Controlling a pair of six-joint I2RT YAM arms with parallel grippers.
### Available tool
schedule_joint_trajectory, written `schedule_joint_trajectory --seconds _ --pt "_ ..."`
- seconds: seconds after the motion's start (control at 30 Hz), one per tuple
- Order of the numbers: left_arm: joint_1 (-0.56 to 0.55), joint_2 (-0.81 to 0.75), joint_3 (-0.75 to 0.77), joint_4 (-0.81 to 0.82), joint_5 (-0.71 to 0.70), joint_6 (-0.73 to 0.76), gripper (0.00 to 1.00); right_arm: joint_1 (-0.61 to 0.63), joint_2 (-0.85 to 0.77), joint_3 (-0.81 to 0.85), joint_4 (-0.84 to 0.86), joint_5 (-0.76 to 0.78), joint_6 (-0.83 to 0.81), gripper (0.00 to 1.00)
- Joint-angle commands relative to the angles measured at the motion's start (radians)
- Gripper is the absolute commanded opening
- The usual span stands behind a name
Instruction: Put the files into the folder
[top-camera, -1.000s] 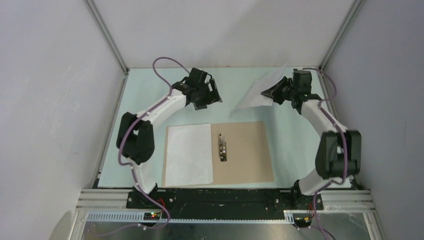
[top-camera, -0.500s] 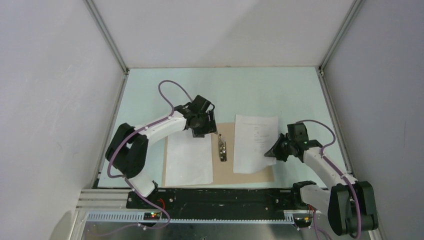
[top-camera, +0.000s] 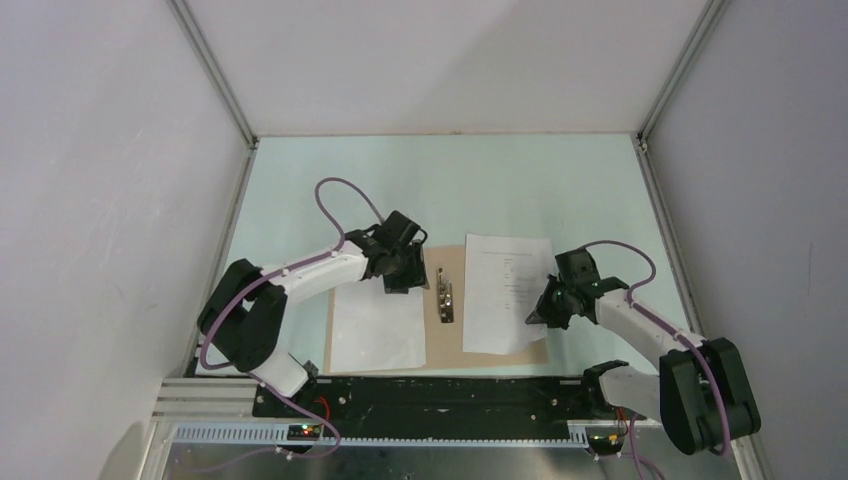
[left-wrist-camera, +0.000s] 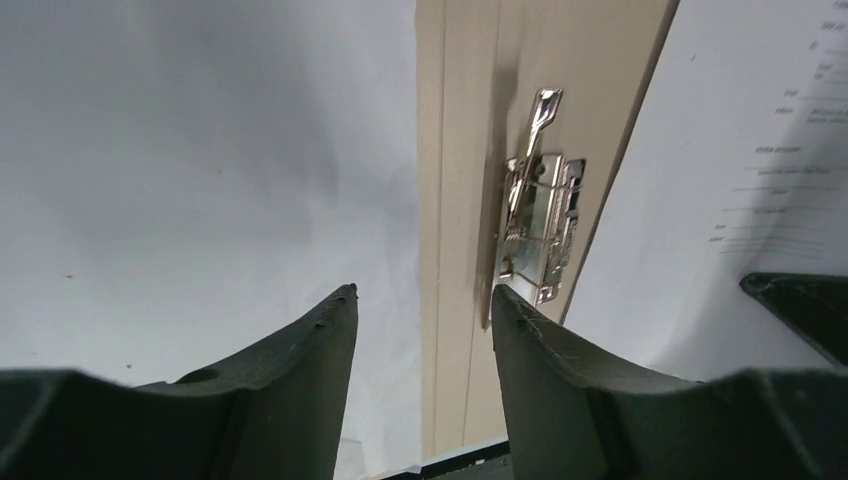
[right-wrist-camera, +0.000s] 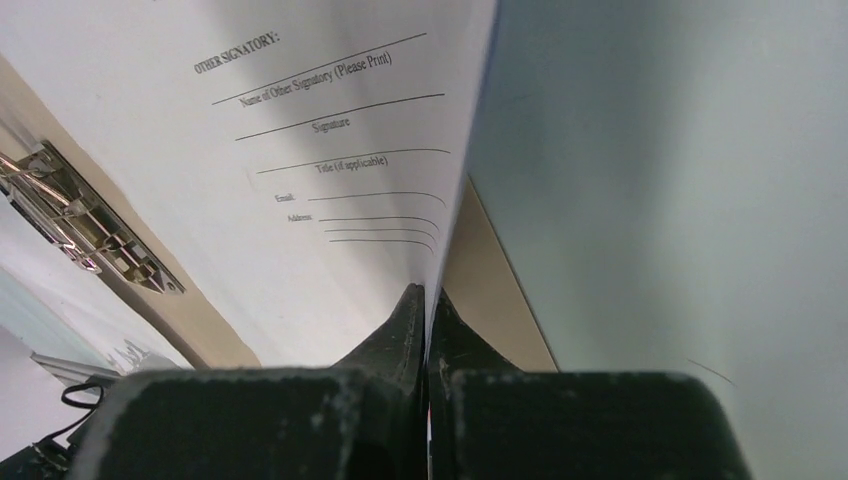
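The tan folder (top-camera: 440, 345) lies open and flat near the front, with its metal clip (top-camera: 445, 297) on the spine. The blank sheet (top-camera: 378, 325) lies on its left half. The printed sheet (top-camera: 505, 290) lies over the right half, and my right gripper (top-camera: 545, 308) is shut on its right edge; the wrist view shows the sheet (right-wrist-camera: 330, 180) pinched between the fingers (right-wrist-camera: 428, 312). My left gripper (top-camera: 412, 280) is open and empty, low over the spine between the blank sheet (left-wrist-camera: 200, 170) and the clip (left-wrist-camera: 540, 220).
The pale green table (top-camera: 440, 185) stretches behind the folder. Grey walls stand on both sides and at the back. The black base rail (top-camera: 450, 395) runs along the front edge.
My right gripper carried the printed sheet from the back of the table forward and down onto the folder's right half. My left gripper came forward to the folder's spine.
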Motion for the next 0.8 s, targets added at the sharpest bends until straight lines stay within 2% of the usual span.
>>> schedule_joint_trajectory --seconds 0.0,0.1,0.37,0.57,0.77 --pt "-0.028 -0.035 -0.025 0.038 -0.021 -0.019 0.57 0.016 0.063 0.024 0.091 -0.076 0.018 0.0" --pt "-0.038 -0.027 -0.034 0.044 -0.022 -0.019 0.56 0.028 0.094 0.027 0.132 -0.108 0.042 0.0" --pt "-0.062 0.021 -0.045 0.066 -0.021 -0.028 0.41 0.009 0.131 0.038 0.162 -0.158 0.049 0.0" --pt "-0.075 0.045 -0.041 0.068 -0.021 -0.027 0.35 -0.085 0.124 0.04 0.186 -0.234 0.05 0.0" --pt "-0.08 0.057 -0.035 0.068 -0.02 -0.024 0.29 -0.056 0.157 0.061 0.216 -0.258 0.091 0.0"
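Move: The printed sheet is pinched in the right hand at its right edge, its middle about 6 cm ahead and 6 cm left of that hand; the metal clip, where it is being taken, lies some 20 cm to the right hand's left and 6 cm ahead, about 1 cm lower. From the empty left hand the clip is about 7 cm right, nearly level fore and aft, 4 cm below. The blank sheet's middle is 8 cm left and 6 cm back of the left hand. The printed sheet is drawn across the folder towards the clip, the right hand keeping its shut grip on the edge: first left about 3 cm, then forward 2 to 3 cm with a slight rise, rolling some 10 degrees so its left side lifts. Meanwhile the left hand sinks and draws back, about 2 cm each, edging right beside the clip, its open fingers closing about halfway on nothing. ##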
